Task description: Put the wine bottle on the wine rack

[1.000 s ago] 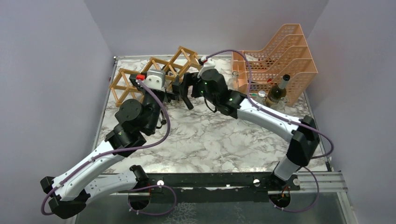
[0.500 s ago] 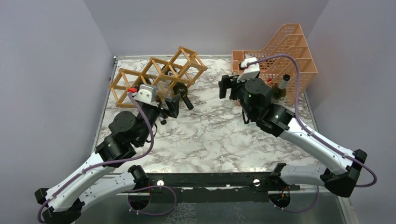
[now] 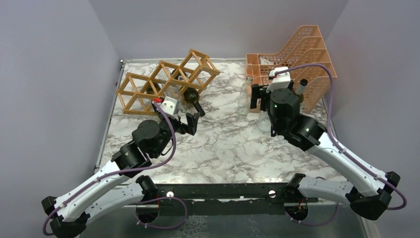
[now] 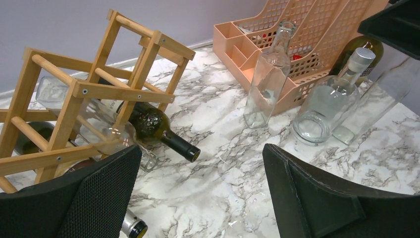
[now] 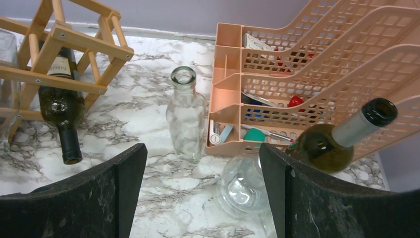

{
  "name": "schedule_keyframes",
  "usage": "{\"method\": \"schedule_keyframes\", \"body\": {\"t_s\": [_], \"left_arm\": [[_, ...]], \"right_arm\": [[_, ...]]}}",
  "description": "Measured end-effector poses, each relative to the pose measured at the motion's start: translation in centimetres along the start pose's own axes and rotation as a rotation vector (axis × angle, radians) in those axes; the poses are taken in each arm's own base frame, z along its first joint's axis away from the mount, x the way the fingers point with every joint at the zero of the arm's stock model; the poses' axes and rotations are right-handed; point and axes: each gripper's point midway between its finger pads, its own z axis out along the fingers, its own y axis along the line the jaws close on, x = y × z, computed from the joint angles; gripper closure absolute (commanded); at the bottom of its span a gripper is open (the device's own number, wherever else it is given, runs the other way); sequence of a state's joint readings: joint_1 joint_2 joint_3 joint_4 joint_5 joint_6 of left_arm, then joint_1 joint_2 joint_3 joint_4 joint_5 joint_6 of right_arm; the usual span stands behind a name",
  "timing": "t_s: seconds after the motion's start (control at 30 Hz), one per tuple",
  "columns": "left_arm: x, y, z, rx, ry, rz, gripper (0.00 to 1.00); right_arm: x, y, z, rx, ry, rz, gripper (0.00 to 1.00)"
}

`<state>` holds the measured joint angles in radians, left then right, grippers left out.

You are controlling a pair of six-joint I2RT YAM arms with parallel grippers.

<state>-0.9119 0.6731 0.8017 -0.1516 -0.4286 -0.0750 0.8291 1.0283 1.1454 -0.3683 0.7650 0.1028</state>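
Observation:
The wooden lattice wine rack (image 3: 163, 82) stands at the back left. A dark green wine bottle (image 3: 192, 98) lies in one of its lower cells, neck pointing out toward the table middle; the left wrist view shows this wine bottle (image 4: 153, 126) in the rack (image 4: 79, 89), and so does the right wrist view (image 5: 62, 109). My left gripper (image 3: 187, 124) hovers open just in front of that neck, holding nothing (image 4: 200, 198). My right gripper (image 3: 260, 99) is open and empty (image 5: 203, 198) near the orange organiser. A second green bottle (image 5: 341, 139) with a grey foil neck stands there.
The peach mesh organiser (image 3: 292, 59) fills the back right, with pens and small items in it. Clear glass bottles stand in front of it: a tall one (image 5: 186, 116) and a round one (image 5: 242, 186). A clear bottle (image 4: 99, 131) also lies in the rack, and another neck (image 4: 133, 228) pokes out low.
Both grippers have drawn away from the rack: the left back toward the near side, the right swung to the organiser. The dark bottle stays in the rack.

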Motion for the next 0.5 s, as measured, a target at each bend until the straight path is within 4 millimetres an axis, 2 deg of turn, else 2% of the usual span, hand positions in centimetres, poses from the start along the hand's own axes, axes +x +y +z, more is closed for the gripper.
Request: {"method": "schedule_keyframes", "body": {"t_s": [0.07,0.2,0.33,0.5], "left_arm": [[0.2,-0.2,0.1,0.005,0.006,-0.006,0.01],[0.4,-0.5,0.2,0.015,0.013,-0.017,0.01],[0.4,-0.6,0.2,0.020,0.016,-0.034,0.01],[0.5,-0.9,0.3,0.027,0.018,-0.054,0.01]], "right_arm": [[0.0,0.7,0.5,-0.012,0.010,-0.009,0.14],[0.9,2.5,3.2,-0.028,0.067,-0.041,0.14],[2.6,2.3,6.6,-0.004,0.134,-0.045,0.15],[4.3,3.0,9.4,-0.038,0.193,-0.025,0.19]]}}
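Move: The tall clear bottle stands about 9 cm ahead of the right gripper and 3 cm to its left, its middle some 18 cm below. The round clear bottle is roughly 4 cm ahead and 6 cm to the right. The standing dark bottle is about 7 cm ahead and 19 cm right, and the orange organizer's middle 17 cm ahead and 19 cm right. From the left gripper the tall clear bottle is about 16 cm ahead and 25 cm right, 17 cm lower. Reach the open right gripper forward about 8 cm towards the tall clear bottle, sinking about 6 cm and easing some 3 cm left to line its neck up with the gap between the fingers. Tip the fingers down by about 10 degrees on the way, and keep them open without gripping anything yet. ##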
